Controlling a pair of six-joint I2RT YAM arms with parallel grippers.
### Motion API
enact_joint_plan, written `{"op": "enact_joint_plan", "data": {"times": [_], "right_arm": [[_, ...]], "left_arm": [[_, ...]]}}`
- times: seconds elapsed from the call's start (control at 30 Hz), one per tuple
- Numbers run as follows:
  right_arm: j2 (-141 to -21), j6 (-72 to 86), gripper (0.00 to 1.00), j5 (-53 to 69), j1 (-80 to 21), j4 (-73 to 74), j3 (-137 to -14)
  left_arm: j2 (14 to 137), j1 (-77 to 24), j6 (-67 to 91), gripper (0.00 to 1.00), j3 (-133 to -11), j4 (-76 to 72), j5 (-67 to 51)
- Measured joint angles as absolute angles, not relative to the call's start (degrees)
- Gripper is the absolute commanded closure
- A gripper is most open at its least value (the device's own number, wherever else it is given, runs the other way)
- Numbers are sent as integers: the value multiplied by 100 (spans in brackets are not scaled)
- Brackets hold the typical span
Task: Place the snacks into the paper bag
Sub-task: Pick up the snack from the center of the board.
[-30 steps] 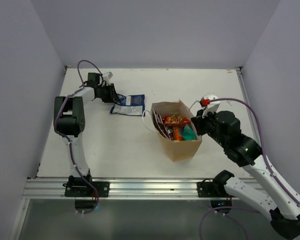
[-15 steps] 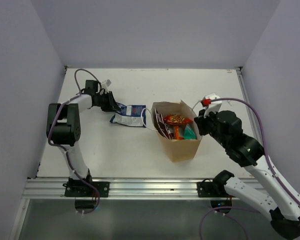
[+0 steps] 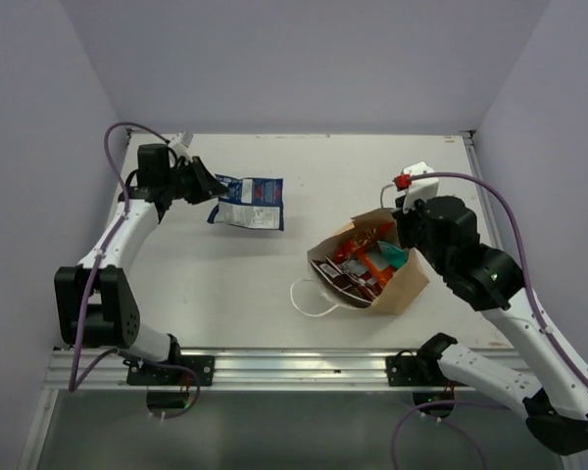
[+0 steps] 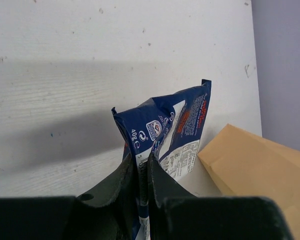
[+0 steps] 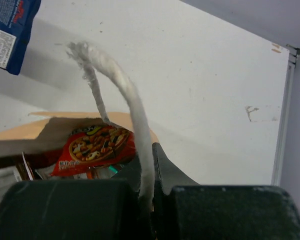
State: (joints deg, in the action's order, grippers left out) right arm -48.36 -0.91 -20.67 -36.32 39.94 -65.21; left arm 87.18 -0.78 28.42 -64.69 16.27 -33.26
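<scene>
My left gripper is shut on the edge of a blue-white snack packet, which hangs above the table at the back left. The tan paper bag leans over right of centre, its mouth turned left. Several snacks show inside, among them a red packet. My right gripper is shut on one white cord handle at the bag's far rim. The other handle lies looped on the table.
The white tabletop is bounded by grey walls left, right and behind. An aluminium rail with both arm bases runs along the near edge. The blue packet shows at the upper left corner of the right wrist view.
The left gripper closed on the blue-white packet and lifted it off the table as its arm swung left. The right gripper pulled the handle, tipping the bag over and shifting it to the right.
</scene>
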Motion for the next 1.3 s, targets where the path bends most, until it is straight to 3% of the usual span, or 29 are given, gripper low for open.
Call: {"op": "enact_joint_plan", "data": {"times": [0.57,1.0,1.3], "right_arm": [[-5621,-504,100,-2180,-3640,3776,-6834],[-5739,-340,100,-1824,-4388,3815,-6825],[-6119,-38,100,-1929,-5081,3752,-6888]], "left_arm": [[6066,-158,4178,100,-5911,1684,-3138],[5437,-384,4228,100,-6930,2744,-3371],[4604,-403,4268,100,-6643,2954,-3599]]}}
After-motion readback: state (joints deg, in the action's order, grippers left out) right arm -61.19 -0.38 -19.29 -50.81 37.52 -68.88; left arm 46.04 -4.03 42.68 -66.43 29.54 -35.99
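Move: Some 33 cm to the right of the left hand and 20 cm back, at nearly its height, stands the tilted paper bag; the left hand already holds the blue snack, off the table. The bag's loose white handle lies about 22 cm back, 22 cm right and 13 cm below that hand. From the right hand on the rim, the bag's middle is 6 cm left, 4 cm back and 14 cm down, the blue snack about 32 cm left, 12 cm ahead and 15 cm lower. Raising the blue snack some 20 cm while drawing it back about 17 cm, the left hand keeps its pinch on the snack's left end and tips its fingers up roughly 20 degrees. The right hand, still gripping the bag's rim by the handle, first goes slightly forward and up, then swings left about 10 cm towards the snack, sinking and drawing back a little as it turns counter-clockwise. ##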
